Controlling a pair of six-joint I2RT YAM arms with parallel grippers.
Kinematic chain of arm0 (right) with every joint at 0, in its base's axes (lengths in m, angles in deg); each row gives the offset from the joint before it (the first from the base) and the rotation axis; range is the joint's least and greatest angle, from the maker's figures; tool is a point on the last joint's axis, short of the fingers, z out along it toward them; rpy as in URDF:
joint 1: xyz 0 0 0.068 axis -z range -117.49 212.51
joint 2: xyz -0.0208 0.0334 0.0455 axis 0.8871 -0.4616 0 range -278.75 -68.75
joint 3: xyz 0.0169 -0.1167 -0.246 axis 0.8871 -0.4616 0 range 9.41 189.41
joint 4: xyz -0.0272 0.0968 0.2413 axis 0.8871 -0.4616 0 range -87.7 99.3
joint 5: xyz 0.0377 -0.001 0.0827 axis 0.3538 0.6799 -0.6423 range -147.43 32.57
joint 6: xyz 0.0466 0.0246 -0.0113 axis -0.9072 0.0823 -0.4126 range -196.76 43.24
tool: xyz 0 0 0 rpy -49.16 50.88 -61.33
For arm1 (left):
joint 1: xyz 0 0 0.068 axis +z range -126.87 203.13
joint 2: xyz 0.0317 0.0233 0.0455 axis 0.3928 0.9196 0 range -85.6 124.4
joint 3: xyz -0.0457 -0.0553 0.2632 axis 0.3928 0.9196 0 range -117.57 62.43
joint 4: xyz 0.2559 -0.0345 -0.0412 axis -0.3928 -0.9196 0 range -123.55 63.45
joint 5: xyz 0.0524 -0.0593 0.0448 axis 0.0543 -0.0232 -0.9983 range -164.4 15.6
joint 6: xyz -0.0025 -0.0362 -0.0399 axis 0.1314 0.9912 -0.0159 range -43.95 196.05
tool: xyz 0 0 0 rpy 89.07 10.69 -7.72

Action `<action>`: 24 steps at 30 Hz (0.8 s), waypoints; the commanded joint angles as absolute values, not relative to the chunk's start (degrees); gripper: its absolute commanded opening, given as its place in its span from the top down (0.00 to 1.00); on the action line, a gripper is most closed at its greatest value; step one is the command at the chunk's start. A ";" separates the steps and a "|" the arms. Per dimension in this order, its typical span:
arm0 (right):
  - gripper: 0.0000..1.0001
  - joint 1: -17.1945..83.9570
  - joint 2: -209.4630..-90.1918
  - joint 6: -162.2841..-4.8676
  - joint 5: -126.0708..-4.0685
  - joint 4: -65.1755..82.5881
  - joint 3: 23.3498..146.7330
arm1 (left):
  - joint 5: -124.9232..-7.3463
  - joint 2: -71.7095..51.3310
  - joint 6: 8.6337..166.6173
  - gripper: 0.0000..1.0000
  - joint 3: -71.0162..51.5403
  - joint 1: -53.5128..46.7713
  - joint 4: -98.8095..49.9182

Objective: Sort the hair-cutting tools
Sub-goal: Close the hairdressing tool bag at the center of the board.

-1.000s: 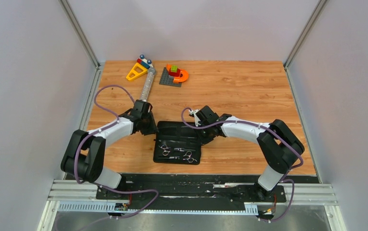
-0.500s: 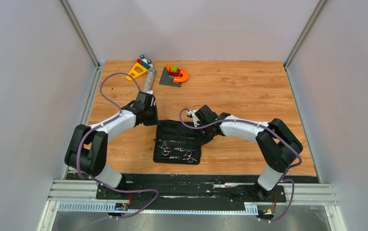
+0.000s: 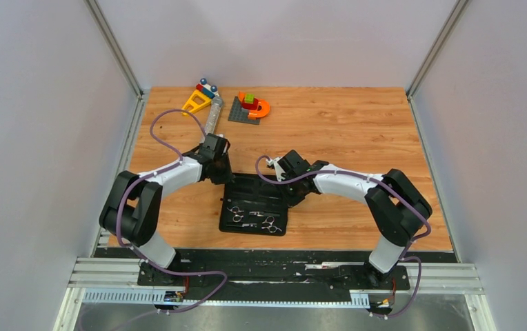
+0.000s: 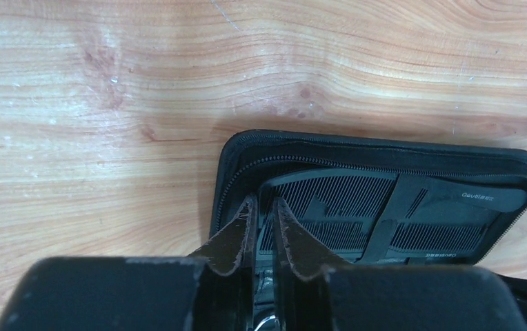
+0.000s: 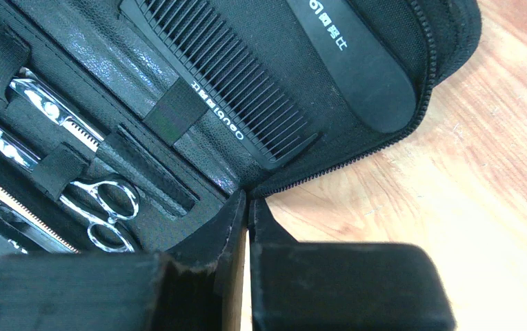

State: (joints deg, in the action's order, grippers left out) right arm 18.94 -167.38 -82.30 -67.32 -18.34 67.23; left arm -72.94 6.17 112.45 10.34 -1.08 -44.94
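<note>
An open black zip case [image 3: 223, 225] lies near the table's front edge. Silver scissors [image 3: 235, 211] sit strapped in its near half and show in the right wrist view as scissors [image 5: 102, 207]. A long black comb [image 5: 226, 89] and a shorter black comb-like tool [image 5: 357, 62] lie in the far half. My left gripper [image 3: 221, 172] is at the case's far left corner. In its wrist view the left gripper [image 4: 261, 201] is closed to a narrow slit over the left end of a black comb [image 4: 330, 207]. My right gripper [image 5: 247, 196] is shut, tips against the zip edge on the case's right side.
A grey cylinder [image 3: 212, 117], a yellow toy [image 3: 196, 102] and colourful blocks on a grey plate [image 3: 250, 107] stand at the table's far left. Grey walls close in the table on three sides.
My left arm has swung right and farther, from the table beside the case to its far left corner, and its jaws have narrowed. The right arm has barely shifted.
</note>
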 commanded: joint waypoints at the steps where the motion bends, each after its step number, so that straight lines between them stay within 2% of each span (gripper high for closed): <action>1: 1.00 17.23 -171.26 -80.53 -67.89 -20.58 66.58 | -69.95 6.96 117.13 0.80 10.44 -3.16 -40.95; 3: 1.00 17.24 -171.27 -80.54 -67.63 -20.58 66.90 | -70.12 7.23 117.55 0.74 9.71 -3.65 -41.73; 5: 0.99 17.24 -170.83 -80.82 -67.42 -20.60 67.12 | -71.31 6.54 117.94 0.62 9.59 -3.74 -43.37; 6: 0.98 17.20 -170.30 -80.99 -67.28 -20.70 67.28 | -73.01 6.04 117.98 0.52 9.60 -3.75 -44.01; 7: 0.97 17.24 -169.67 -81.28 -67.09 -20.98 67.43 | -73.61 4.62 117.60 0.46 9.45 -3.72 -45.61; 8: 0.94 17.22 -168.86 -81.64 -66.80 -21.25 67.69 | -76.11 3.76 117.17 0.36 9.31 -3.75 -46.45; 9: 0.88 17.24 -168.06 -81.94 -66.33 -21.61 67.94 | -77.10 2.18 115.97 0.32 8.68 -3.72 -48.07; 11: 0.72 17.24 -165.86 -82.79 -64.98 -22.73 68.40 | -79.53 -0.15 113.89 0.18 6.93 -3.64 -50.74; 13: 0.56 17.22 -163.63 -84.04 -63.54 -23.78 68.75 | -81.14 -1.53 111.60 0.11 4.66 -3.40 -52.73; 17: 0.39 15.69 -158.96 -86.06 -59.57 -25.91 68.94 | -80.94 -1.25 108.13 0.04 -1.17 -1.56 -56.26; 22: 0.21 7.42 -157.51 -85.75 -56.48 -26.95 69.35 | -77.82 -1.60 107.43 0.00 -4.91 4.31 -59.60; 24: 0.19 2.66 -158.75 -85.71 -53.79 -26.87 70.08 | -76.77 -3.86 107.12 0.00 -5.17 6.68 -61.15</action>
State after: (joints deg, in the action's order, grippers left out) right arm 9.87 -158.31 -85.32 -58.53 -25.81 68.13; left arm -78.01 0.20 109.15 -3.57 2.81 -56.29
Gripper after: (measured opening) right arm 0.788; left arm 0.994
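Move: The open bag's lid half lies outward, and its far edge has its middle about 3 cm ahead of my left hand, 6 cm to the right and 2 cm lower. The nearest scissors are some 9 cm back of that hand, straight in line; the grey tube is about 18 cm ahead and 7 cm left. From my right hand, at the right end of the fold, the same edge is 9 cm ahead and 9 cm left, and the right-hand scissors 6 cm back and 4 cm left. I open my left fingers wide by the left end of the comb in the lid, easing about 1 cm right, then lift that hand roughly 10 cm up and some 5 cm forward, leaving the bag, fingers tipping outward. My right hand first keeps its shut tips on the right end of the fold, then opens, lets go, and rises about 4 cm while drawing back over the near half. ##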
